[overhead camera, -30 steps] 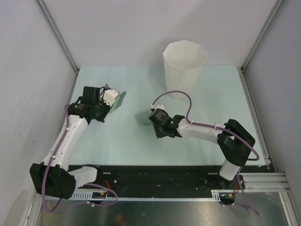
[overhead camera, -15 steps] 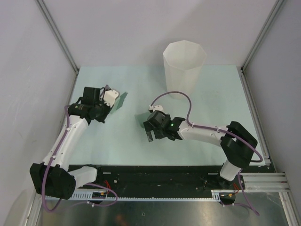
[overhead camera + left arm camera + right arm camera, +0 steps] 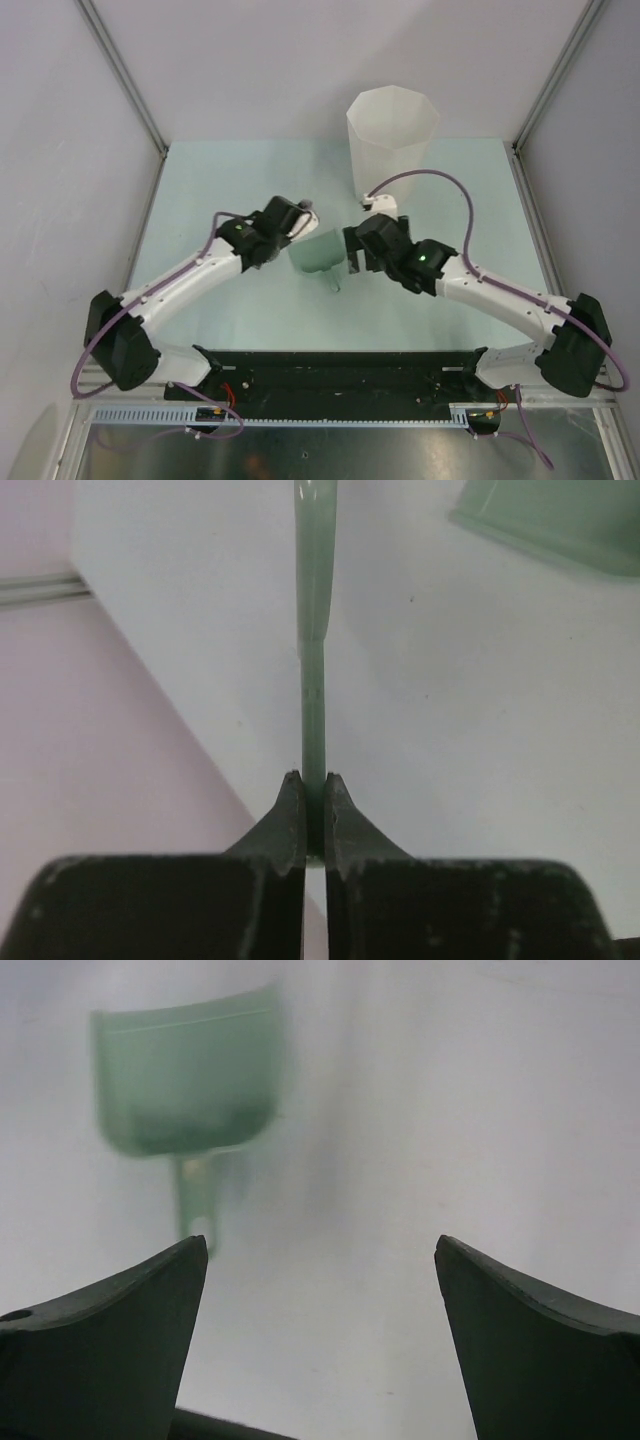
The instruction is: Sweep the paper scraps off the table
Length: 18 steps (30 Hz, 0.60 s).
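Observation:
No paper scraps show in any view. My left gripper (image 3: 297, 228) reaches to the middle of the pale green table (image 3: 200, 190). In the left wrist view it (image 3: 315, 785) is shut on a thin green flat tool (image 3: 314, 630) seen edge-on. A small green dustpan (image 3: 316, 253) lies on the table between both grippers, its handle (image 3: 335, 280) pointing toward the near edge. My right gripper (image 3: 352, 252) stands just right of the pan. In the right wrist view it (image 3: 320, 1245) is open and empty, with the blurred dustpan (image 3: 185, 1075) ahead on the left.
A tall white faceted bin (image 3: 392, 140) stands at the back, just behind the right arm. Grey walls and metal rails (image 3: 540, 210) close in the table on three sides. A corner of the dustpan (image 3: 560, 520) shows at the upper right of the left wrist view.
The right gripper has opened, let go of the dustpan and shifted right and back. The left arm has swung right to the table's middle with the green tool.

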Motion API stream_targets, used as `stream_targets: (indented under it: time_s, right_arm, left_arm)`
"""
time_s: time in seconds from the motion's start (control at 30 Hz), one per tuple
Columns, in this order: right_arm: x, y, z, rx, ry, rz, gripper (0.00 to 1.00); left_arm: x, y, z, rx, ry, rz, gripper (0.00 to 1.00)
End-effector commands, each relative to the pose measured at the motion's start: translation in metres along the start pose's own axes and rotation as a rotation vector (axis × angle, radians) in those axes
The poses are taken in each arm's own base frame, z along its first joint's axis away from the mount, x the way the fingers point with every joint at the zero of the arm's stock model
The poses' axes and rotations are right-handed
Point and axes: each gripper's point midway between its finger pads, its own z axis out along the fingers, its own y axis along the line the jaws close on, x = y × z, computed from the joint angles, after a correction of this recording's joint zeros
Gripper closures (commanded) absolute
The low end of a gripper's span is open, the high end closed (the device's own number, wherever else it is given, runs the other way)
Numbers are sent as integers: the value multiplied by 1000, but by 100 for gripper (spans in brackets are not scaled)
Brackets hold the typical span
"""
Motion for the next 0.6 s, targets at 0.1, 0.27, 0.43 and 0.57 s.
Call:
stream_targets:
  time_s: [0.1,0.27,0.43,0.57]
  right_arm:
    - [-1,-93,-26,219,-43,133,0]
    - [-2,-120,-43,209,-78,209,0]
    - [5,-128,-48,220,-66,215,0]
    - [13,-127,-40,218,-24,199,0]
  left_arm:
    - [-41,-25,-4,-243,-20,213,100]
    - [-49,-67,12,-228,-7,340,100]
    - [-47,-106,23,-154,-2,440,92]
    - [-42,-128,29,-57,-5,490,61]
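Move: The left hand holds the brush; the dustpan it is going to lies about 12 cm to its right, barely 1 cm farther out and some 13 cm below. From the empty, open right hand the same dustpan is roughly 10 cm to the left, 3 cm ahead and 14 cm down. The white bin stands about 18 cm ahead of the right hand and 3 cm to its right, its middle some 3 cm lower. The left hand lays the brush head over the dustpan tray, and its fingers part about a quarter to let the handle go: it swings some 9 cm right, then mainly sinks about 7 cm while drawing back a little, its left side rolling up and the hand turning clockwise, about 20 degrees each. The right hand, still wide open, clears away from the dustpan, 13 cm right, turning clockwise. ##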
